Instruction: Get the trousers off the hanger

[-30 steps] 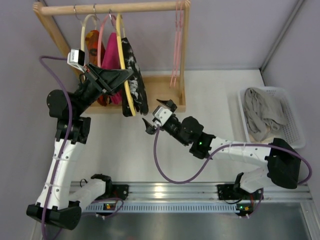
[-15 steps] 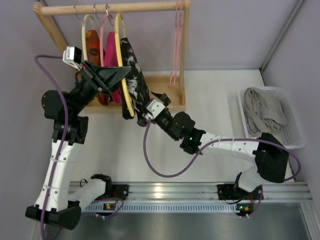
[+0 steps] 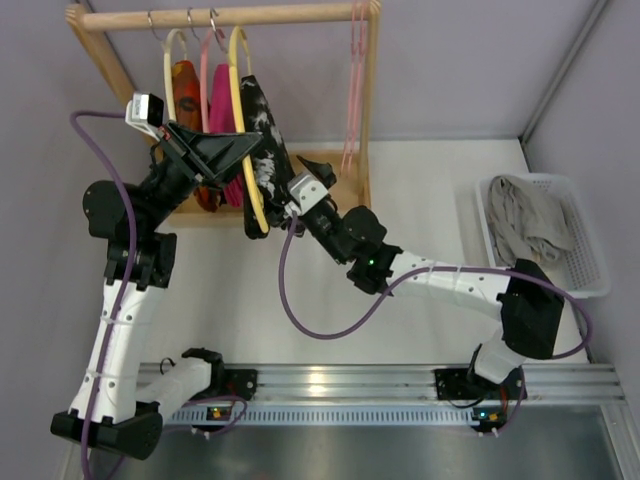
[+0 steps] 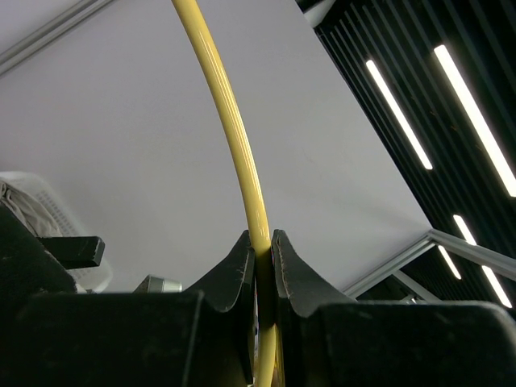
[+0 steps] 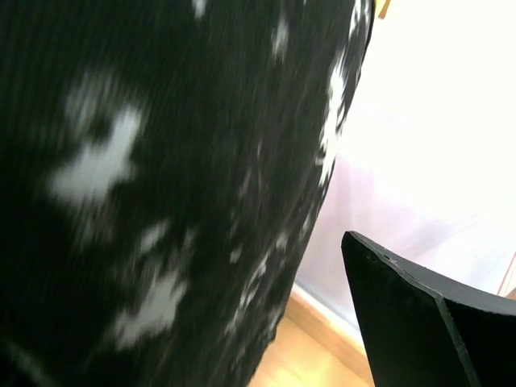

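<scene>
The yellow hanger (image 3: 240, 90) hangs on the wooden rack's bar, and the black trousers with white splotches (image 3: 268, 150) are draped over it. My left gripper (image 3: 238, 150) is shut on the hanger's yellow rod, which the left wrist view shows pinched between the jaws (image 4: 260, 242). My right gripper (image 3: 303, 188) is open, right against the lower right side of the trousers. In the right wrist view the trousers (image 5: 161, 201) fill the left of the frame. One black finger (image 5: 419, 322) shows at the right; the other finger is hidden.
A cream hanger with an orange garment (image 3: 185, 80) and a pink hanger with a magenta garment (image 3: 220, 100) hang left of the yellow one. Empty pink hangers (image 3: 352, 100) hang at the rack's right end. The wooden rack base (image 3: 335, 200) lies under my right gripper. A white basket (image 3: 590, 270) holds grey cloth at the right.
My right gripper has moved up and to the left, from the open table to the trousers' side. My left gripper shifted slightly up and left with the hanger, then held still.
</scene>
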You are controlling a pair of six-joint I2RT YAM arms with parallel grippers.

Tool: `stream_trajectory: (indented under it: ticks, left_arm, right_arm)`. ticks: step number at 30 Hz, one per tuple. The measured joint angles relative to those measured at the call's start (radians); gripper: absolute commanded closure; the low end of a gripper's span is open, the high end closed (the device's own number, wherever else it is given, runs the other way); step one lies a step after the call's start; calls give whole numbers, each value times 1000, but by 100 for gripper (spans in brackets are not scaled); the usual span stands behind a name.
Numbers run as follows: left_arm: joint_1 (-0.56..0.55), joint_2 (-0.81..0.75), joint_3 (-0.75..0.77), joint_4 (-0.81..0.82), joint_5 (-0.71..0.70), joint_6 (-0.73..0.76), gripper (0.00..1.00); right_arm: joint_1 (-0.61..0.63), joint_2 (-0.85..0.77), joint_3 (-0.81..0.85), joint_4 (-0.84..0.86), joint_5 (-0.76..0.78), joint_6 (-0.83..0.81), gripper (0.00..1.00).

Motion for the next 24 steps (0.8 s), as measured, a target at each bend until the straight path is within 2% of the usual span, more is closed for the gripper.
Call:
stream_trajectory:
  ticks: [4, 7, 8, 10, 11, 13, 14, 15, 24]
  left_arm:
    - [0, 0, -3, 3, 0, 0, 100]
    - [0, -1, -6, 6, 0, -1, 100]
    - [0, -2, -8, 7, -2, -2, 100]
    - [0, -8, -19, 13, -7, -2, 100]
    - [0, -10, -24, 15, -9, -2, 100]
    - [-1, -14, -33, 22, -14, -2, 100]
    - [-1, -16, -37, 23, -14, 0, 100]
    - [-1, -18, -42, 25, -14, 0, 100]
    - [-8, -38, -118, 74, -13, 41, 100]
  right_arm:
    - [-2, 23, 37, 11, 3, -15, 7]
    - [-5, 26, 50, 14, 7, -23, 29]
    - [-7, 28, 57, 13, 8, -25, 45]
    - [-13, 31, 72, 6, 8, -21, 61]
    - [-14, 31, 77, 0, 7, -18, 74]
    - [-20, 30, 88, -11, 4, -16, 84]
    - [-22, 27, 89, -17, 2, -14, 96]
    - [-23, 23, 90, -26, -2, -16, 100]
    - [-39, -109, 90, -233, -10, 41, 100]
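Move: Just beyond the right hand's open fingers hang the black-and-white trousers, their middle about 3 cm ahead, 5 cm left and 4 cm up. The yellow hanger carrying them is centred some 9 cm left, 1 cm ahead and 10 cm up; the magenta trousers hang roughly 14 cm left, 8 cm ahead and 4 cm up. From the left hand, already gripping that hanger, the black-and-white trousers are about 8 cm ahead, 3 cm right and 14 cm down. Closing its wide-open fingers on the near, right-hand edge of the black-and-white trousers while easing up and forward about 3 cm, the right hand pinches the cloth, then pulls it some 3 cm right, with a little more lift and a slight draw back. The left hand keeps its grip on the yellow hanger and late on sinks about 2.5 cm. ##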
